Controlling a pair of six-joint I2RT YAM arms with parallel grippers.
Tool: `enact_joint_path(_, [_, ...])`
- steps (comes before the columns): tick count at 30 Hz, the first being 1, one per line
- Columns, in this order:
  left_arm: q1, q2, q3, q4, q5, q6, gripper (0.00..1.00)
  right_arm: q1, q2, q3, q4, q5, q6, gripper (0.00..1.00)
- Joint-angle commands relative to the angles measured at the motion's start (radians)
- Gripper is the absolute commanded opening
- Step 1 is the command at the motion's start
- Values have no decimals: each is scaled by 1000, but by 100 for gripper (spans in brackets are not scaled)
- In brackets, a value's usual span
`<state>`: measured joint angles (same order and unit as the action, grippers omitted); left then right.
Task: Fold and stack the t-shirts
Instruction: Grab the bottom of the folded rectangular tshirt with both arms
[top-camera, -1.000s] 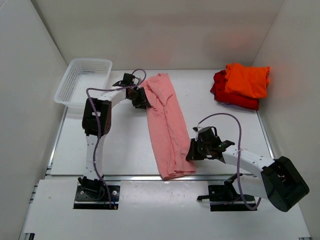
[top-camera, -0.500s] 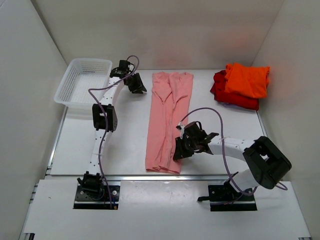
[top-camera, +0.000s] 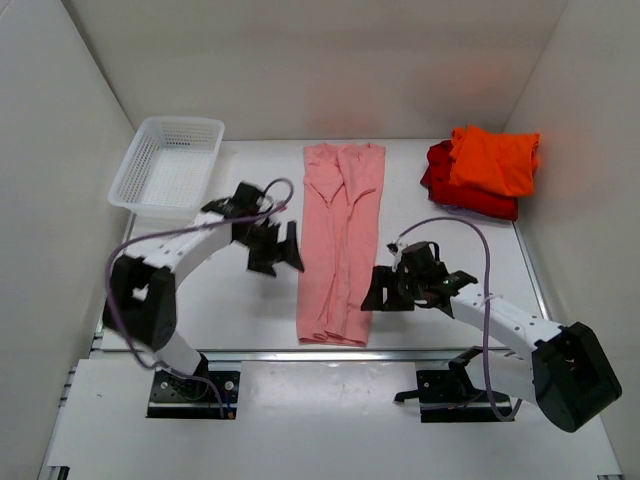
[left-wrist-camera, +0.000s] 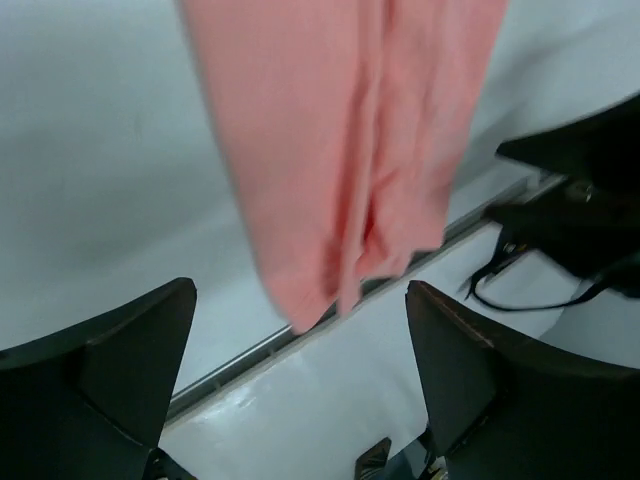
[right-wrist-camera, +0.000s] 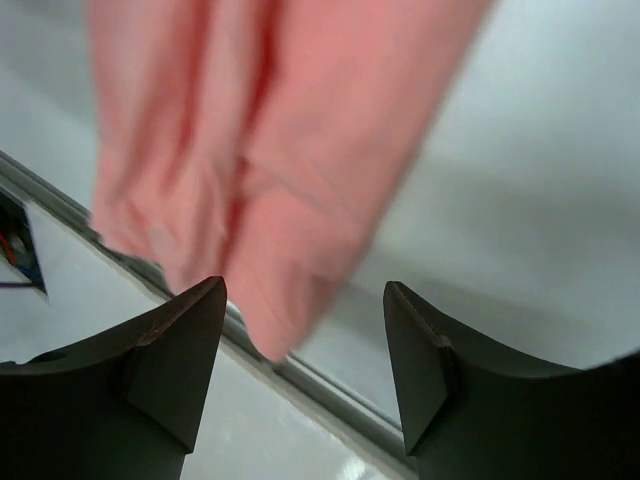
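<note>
A salmon-pink t-shirt (top-camera: 338, 240) lies folded into a long narrow strip down the middle of the table; it also shows blurred in the left wrist view (left-wrist-camera: 350, 150) and the right wrist view (right-wrist-camera: 270, 150). A folded orange t-shirt (top-camera: 493, 158) rests on a folded red t-shirt (top-camera: 450, 190) at the back right. My left gripper (top-camera: 282, 250) hovers just left of the pink strip, open and empty (left-wrist-camera: 300, 330). On the strip's right side, near its lower end, my right gripper (top-camera: 378, 292) is also open with nothing between its fingers (right-wrist-camera: 305, 330).
A white mesh basket (top-camera: 168, 165) stands at the back left. A metal rail (top-camera: 300, 352) marks the near edge of the table. White walls close in the left, right and back sides.
Both grippers have let go of the pink t-shirt and opened. The left arm swung from the back toward the middle left of the strip. The right gripper rose a little.
</note>
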<state>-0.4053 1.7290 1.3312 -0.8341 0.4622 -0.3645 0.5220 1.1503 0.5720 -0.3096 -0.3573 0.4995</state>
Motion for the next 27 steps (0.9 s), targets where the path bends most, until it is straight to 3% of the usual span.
enact_joint_path(1, [91,-155,-411,292,128,-63,99,7,-78,-106,-8,-37,118,62])
enact_joint_path(3, [95,-264,-587,392,206,-92,99,16,-132,-190,30,-51,151,62])
enact_joint_path(5, [89,-331,-752,501,198,-120,99,9,-158,-224,46,-55,175,62])
enact_joint_path(8, [91,-381,-865,608,191,-157,98,-13,-181,-261,41,-60,171,62])
enact_joint_path(13, [34,-344,-923,699,230,-217,98,-2,-176,-282,58,-78,183,61])
enact_joint_path(21, [-96,-295,-990,852,194,-323,94,142,-164,-333,162,-51,335,61])
enact_joint_path(23, [-108,-284,-1015,915,178,-359,99,156,-147,-348,193,-48,353,60])
enact_joint_path(27, [-92,-203,-1046,998,220,-353,98,142,-147,-356,193,-58,346,59])
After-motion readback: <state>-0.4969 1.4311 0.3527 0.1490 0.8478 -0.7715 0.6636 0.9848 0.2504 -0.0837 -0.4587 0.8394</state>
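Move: The left hand hovers about 10 cm above the table; the t-shirt's left bottom corner lies some 19 cm back from it and about 1 cm to its right, with the right bottom corner roughly 16 cm to the right of that one. From the right hand, about 6 cm up, the right bottom corner lies some 11 cm back, neither left nor right, and the left corner about 16 cm left of it. The metal rail runs some 3 cm behind each corner. Backward and down, the left hand sweeps about 15 cm to the t-shirt's left bottom corner, swinging a little left first, then creeping right at low height while its fingers lean some 25 degrees further towards the shirt. The right hand draws back about 8 cm and sinks slightly towards the right corner, easing left late as its fingers tip back and inward. Both grippers stay open, with no grip yet. ##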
